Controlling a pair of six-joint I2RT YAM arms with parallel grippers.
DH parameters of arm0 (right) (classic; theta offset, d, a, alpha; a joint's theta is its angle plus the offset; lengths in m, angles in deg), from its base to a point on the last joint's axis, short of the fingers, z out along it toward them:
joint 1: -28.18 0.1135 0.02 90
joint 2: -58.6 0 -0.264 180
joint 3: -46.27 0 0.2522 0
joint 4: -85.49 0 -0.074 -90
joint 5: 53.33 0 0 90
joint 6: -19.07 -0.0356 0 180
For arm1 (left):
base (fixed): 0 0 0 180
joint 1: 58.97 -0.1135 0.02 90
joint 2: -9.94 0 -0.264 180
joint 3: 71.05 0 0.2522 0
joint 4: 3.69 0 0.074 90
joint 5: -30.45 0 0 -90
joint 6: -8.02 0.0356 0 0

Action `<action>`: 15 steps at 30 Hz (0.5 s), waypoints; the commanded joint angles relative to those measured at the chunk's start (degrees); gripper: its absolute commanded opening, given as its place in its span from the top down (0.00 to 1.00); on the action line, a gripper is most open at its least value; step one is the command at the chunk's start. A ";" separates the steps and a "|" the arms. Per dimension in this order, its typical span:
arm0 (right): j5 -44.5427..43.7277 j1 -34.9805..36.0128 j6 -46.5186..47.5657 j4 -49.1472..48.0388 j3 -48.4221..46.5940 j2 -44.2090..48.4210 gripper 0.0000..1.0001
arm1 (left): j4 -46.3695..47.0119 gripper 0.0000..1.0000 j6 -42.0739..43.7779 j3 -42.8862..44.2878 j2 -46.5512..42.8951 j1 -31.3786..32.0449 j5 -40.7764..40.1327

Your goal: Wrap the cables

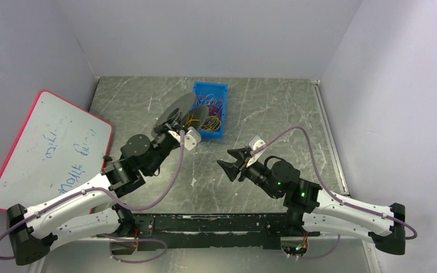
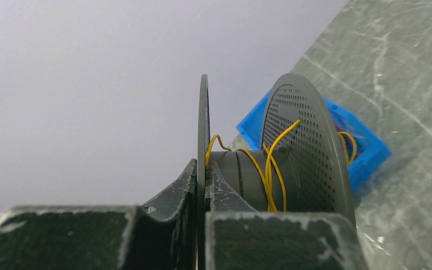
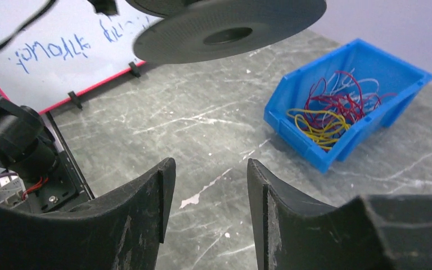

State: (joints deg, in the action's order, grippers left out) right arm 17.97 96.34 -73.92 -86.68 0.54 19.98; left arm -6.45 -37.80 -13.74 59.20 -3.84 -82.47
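My left gripper [image 2: 203, 181] is shut on the thin flange of a grey spool [image 2: 309, 152], holding it up off the table. A yellow cable [image 2: 270, 169] is looped a few turns round the spool's hub. From above, the spool [image 1: 185, 111] hangs at the left gripper [image 1: 173, 126], overlapping the left edge of the blue bin [image 1: 210, 86]. More cables [image 3: 332, 107], red, yellow and a few pale ones, lie tangled in that bin [image 3: 298, 124]. My right gripper [image 3: 211, 169] is open over bare table with nothing between its fingers, right of the spool [image 3: 230, 25]. In the top view it [image 1: 227, 162] sits mid-table.
A whiteboard [image 1: 51, 148] with a red frame and blue writing leans at the left wall. Grey walls close in the table on three sides. Lilac hoses [image 1: 173, 170] trail along both arms. The arms' base rail [image 1: 216, 224] runs along the near edge.
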 commanded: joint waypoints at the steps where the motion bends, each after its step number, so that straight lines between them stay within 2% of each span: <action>1: 2.86 -0.22 3.66 0.22 -3.19 0.64 0.46 | 11.93 0.93 10.05 2.37 1.55 0.90 -4.96; 8: 3.74 -0.23 5.28 1.93 -6.22 0.75 0.45 | 17.73 0.93 19.23 2.63 4.70 3.84 -9.58; 15: 5.61 -0.22 8.99 5.70 -12.28 -0.17 0.44 | 7.52 0.93 16.89 3.17 1.39 6.02 -3.62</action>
State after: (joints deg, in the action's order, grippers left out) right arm 21.91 96.32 -68.24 -83.25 -7.46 19.66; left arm 2.49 -21.43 -13.74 63.99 1.32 -89.75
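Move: The left hand already holds the cable reel by a flange, its hub some 4 cm ahead, 6 cm right and 2 cm below; the blue box lies about 20 cm ahead, 15 cm right and 31 cm below. From the empty right hand the hub is roughly 13 cm ahead, 14 cm left and 6 cm above, the box 30 cm ahead, 11 cm left and 24 cm below. The left hand keeps the reel, tilting upward some 15 degrees, while the open right rises about 5 cm. ##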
